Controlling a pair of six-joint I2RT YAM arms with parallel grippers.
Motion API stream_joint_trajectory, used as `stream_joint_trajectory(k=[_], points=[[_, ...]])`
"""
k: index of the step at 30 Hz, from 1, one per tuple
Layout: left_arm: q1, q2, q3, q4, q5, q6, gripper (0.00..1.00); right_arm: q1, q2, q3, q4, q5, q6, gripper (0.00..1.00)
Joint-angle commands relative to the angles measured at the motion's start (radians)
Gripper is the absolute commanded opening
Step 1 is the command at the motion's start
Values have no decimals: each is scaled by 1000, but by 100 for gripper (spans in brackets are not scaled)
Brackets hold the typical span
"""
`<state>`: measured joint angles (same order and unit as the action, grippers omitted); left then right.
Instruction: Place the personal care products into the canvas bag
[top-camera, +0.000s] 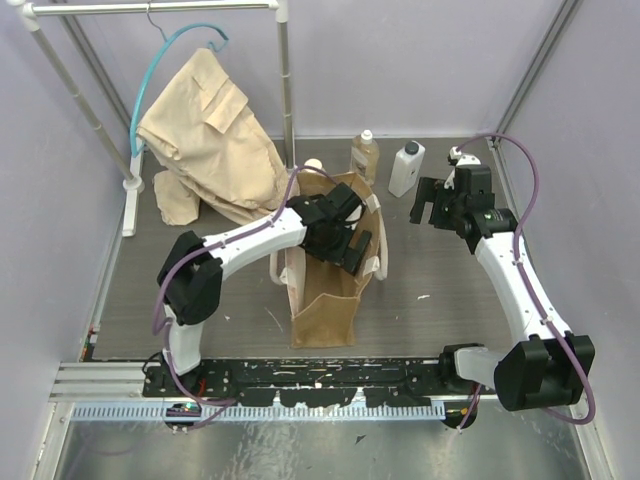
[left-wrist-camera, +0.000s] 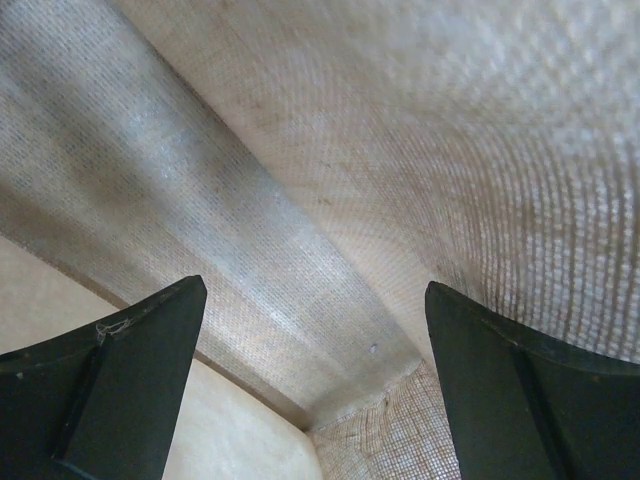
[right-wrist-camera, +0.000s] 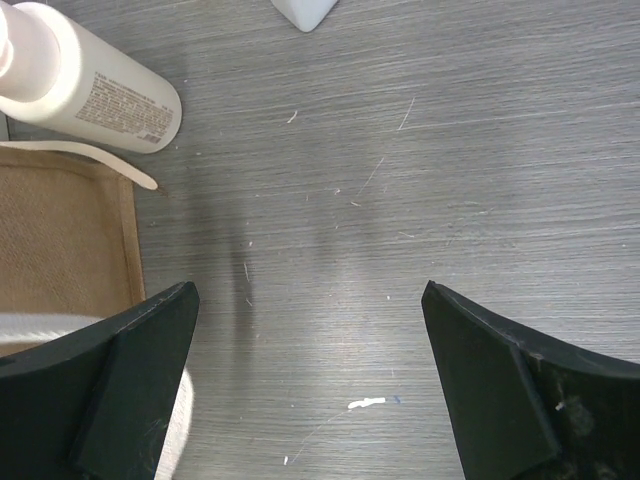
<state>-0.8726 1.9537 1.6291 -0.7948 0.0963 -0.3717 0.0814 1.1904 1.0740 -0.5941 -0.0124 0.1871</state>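
Observation:
The tan canvas bag (top-camera: 325, 295) stands at the table's middle with cream handles. My left gripper (top-camera: 350, 248) is down in its mouth, open and empty; the left wrist view shows woven bag lining (left-wrist-camera: 330, 170) and part of a smooth cream object between the fingers (left-wrist-camera: 130, 370). The amber-brown bottle (top-camera: 364, 158) and the flat white bottle with black cap (top-camera: 406, 167) stand behind the bag. The cream-beige bottle's round cap (top-camera: 313, 166) peeks out behind the bag rim. The olive-green bottle is out of view. My right gripper (top-camera: 425, 205) hovers open and empty right of the bag, over bare table (right-wrist-camera: 330, 220).
A beige garment (top-camera: 205, 140) hangs on a teal hanger from a white rack (top-camera: 130, 190) at the back left. In the right wrist view a pale labelled bottle (right-wrist-camera: 85, 85) stands at top left, beside the bag's corner (right-wrist-camera: 60, 230).

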Motion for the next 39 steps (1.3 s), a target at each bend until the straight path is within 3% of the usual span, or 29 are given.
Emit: stream_joint_trajectory(k=[1, 7, 13, 25, 31, 36, 39], points=[[-75, -1, 19, -60, -64, -6, 98, 3, 9, 63, 18, 43, 2, 100], [-89, -131, -10, -121, -176, -31, 98, 3, 15, 71, 19, 47, 0, 100], [-87, -260, -22, -248, -383, -40, 98, 3, 37, 95, 9, 64, 3, 100], [-74, -314, 261, -596, -606, -49, 98, 2, 120, 221, -17, 103, 35, 100], [44, -443, 275, -597, -586, -17, 98, 3, 194, 323, -32, 78, 25, 100], [239, -621, 54, -408, -403, 21, 98, 4, 253, 397, -34, 69, -14, 100], [279, -647, -49, -323, -299, 35, 98, 2, 300, 434, -64, 58, -17, 100]])
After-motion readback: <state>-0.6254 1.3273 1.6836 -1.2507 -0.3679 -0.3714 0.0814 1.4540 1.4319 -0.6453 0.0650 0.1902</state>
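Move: The right hand, empty and some 20 cm above the table, has the white bottle about 13 cm ahead and 5 cm to its left, 11 cm lower at its middle; the brown bottle stands roughly 15 cm ahead and 15 cm left, the cream bottle 7 cm ahead and 18 cm left. The left hand is down inside the canvas bag, the bag's middle about at the hand. From this hand the white bottle is some 19 cm ahead and 15 cm to the right. Back about 3 cm inside the canvas bag, then left and up by some 20 cm each, the open left hand comes clear over the bag's left side, tipping its fingers up and turning counter-clockwise, about 25 degrees each. Later and more slowly the right hand, still open, goes forward 7 cm and rises 5, drawing level ground on the white bottle without touching it. ##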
